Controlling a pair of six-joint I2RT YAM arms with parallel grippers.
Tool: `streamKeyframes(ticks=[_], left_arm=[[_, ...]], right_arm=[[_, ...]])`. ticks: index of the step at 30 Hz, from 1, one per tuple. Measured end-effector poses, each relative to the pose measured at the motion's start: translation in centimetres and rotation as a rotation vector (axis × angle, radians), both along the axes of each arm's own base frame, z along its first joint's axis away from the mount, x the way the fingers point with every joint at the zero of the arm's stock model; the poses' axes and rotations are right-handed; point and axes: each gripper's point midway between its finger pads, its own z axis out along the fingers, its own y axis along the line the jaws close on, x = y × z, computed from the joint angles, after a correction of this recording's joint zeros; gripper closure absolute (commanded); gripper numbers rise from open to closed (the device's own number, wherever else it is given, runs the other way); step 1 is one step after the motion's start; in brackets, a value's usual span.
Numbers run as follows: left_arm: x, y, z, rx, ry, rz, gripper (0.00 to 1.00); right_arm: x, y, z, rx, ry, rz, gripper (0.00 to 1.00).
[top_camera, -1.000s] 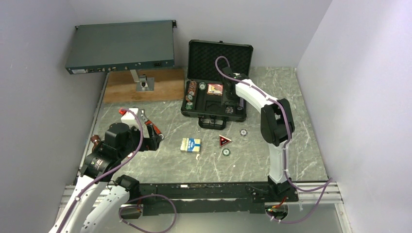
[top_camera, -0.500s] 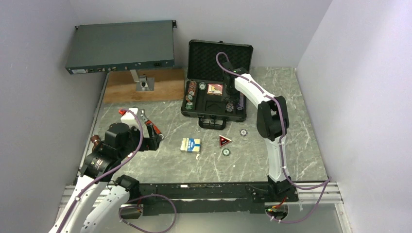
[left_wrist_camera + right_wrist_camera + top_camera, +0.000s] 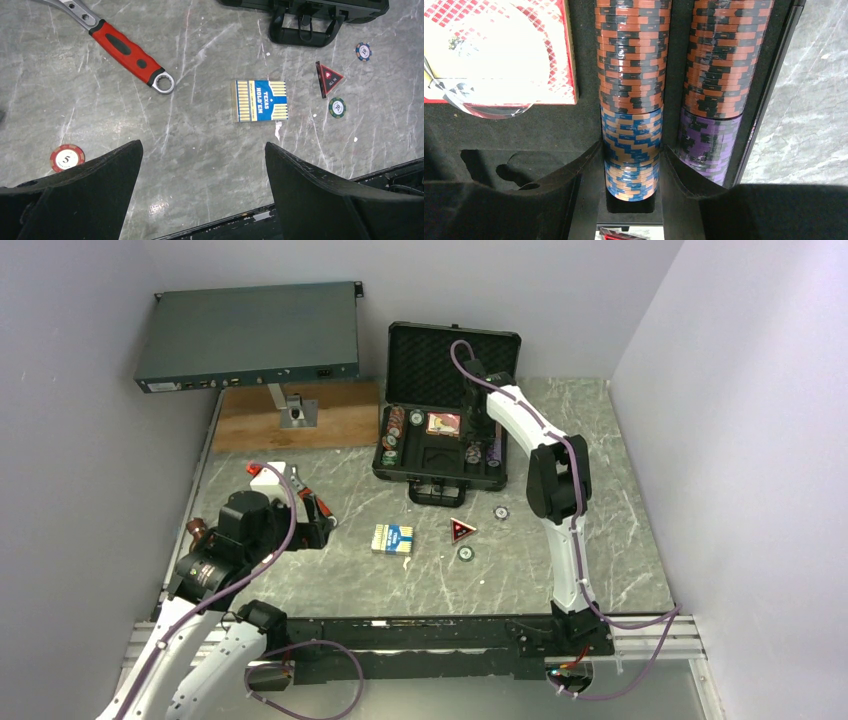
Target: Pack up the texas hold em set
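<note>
The black case (image 3: 384, 468) lies open at the back of the table, with rows of striped poker chips in its foam. My right gripper (image 3: 478, 433) reaches down into it. In the right wrist view its fingers press both sides of the blue poker chips (image 3: 631, 165) at the near end of one row, so my right gripper (image 3: 631, 150) is shut on them. The blue-yellow card box (image 3: 260, 100) and the red triangular token (image 3: 327, 78) lie on the table. My left gripper (image 3: 202, 146) hangs wide open and empty over bare table.
Loose chips lie near the token (image 3: 337, 106), by the case handle (image 3: 363, 50) and at the left (image 3: 67, 157). A red-handled wrench (image 3: 127, 52) lies at the left. A grey electronics box (image 3: 250, 335) stands over a wooden board (image 3: 300, 420) at the back left.
My right gripper has moved toward the back of the case along the chip row. The left arm has stayed still.
</note>
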Motion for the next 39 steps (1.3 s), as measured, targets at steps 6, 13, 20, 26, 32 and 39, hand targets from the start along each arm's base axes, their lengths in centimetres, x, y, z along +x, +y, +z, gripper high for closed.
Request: streamKeyframes(ticks=[6, 13, 20, 26, 32, 39], left_arm=[[0.0, 0.0, 0.0, 0.001, 0.002, 0.0, 0.01], [0.0, 0.0, 0.0, 0.0, 0.001, -0.001, 0.01], [0.0, 0.0, 0.0, 0.0, 0.002, -0.002, 0.01], [0.0, 0.0, 0.0, 0.0, 0.001, -0.002, 0.01], [-0.1, -0.2, 0.0, -0.007, 0.002, -0.011, 0.01], [-0.3, -0.5, 0.1, -0.015, 0.005, -0.026, 0.01]], right_arm=[[0.0, 0.0, 0.0, 0.015, 0.007, 0.006, 0.49], [2.2, -0.3, 0.6, 0.055, -0.065, -0.021, 0.3], [2.7, -0.4, 3.7, 0.082, -0.135, -0.025, 0.28], [1.2, -0.4, 10.2, 0.151, -0.244, -0.019, 0.28], [-2.9, -1.1, 13.2, 0.183, -0.291, -0.012, 0.27], [-9.8, -2.8, 10.3, 0.16, -0.193, 0.006, 0.27]])
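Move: The right fingers already hold the blue chip stack in its case slot, so it sits right at that hand. In the same slot the orange stack lies about 7 cm straight ahead, the purple stack is level and some 5 cm to the right, and the card deck is about 7 cm ahead and 7 cm left. The loose blue chip on the table is roughly 14 cm back and 7 cm right. From the left hand, the blue stack is about 23 cm ahead, 35 cm right and well below. Open the right gripper to let go of the blue chip stack, easing about 2.5 cm forward along the slot as the fingers spread, then lift steeply some 13 cm clear of the case with the fingertips tipping forward. From there swing back about 12 cm and slightly right, towards the side of the loose blue chip, sinking a little, fingers still open. ##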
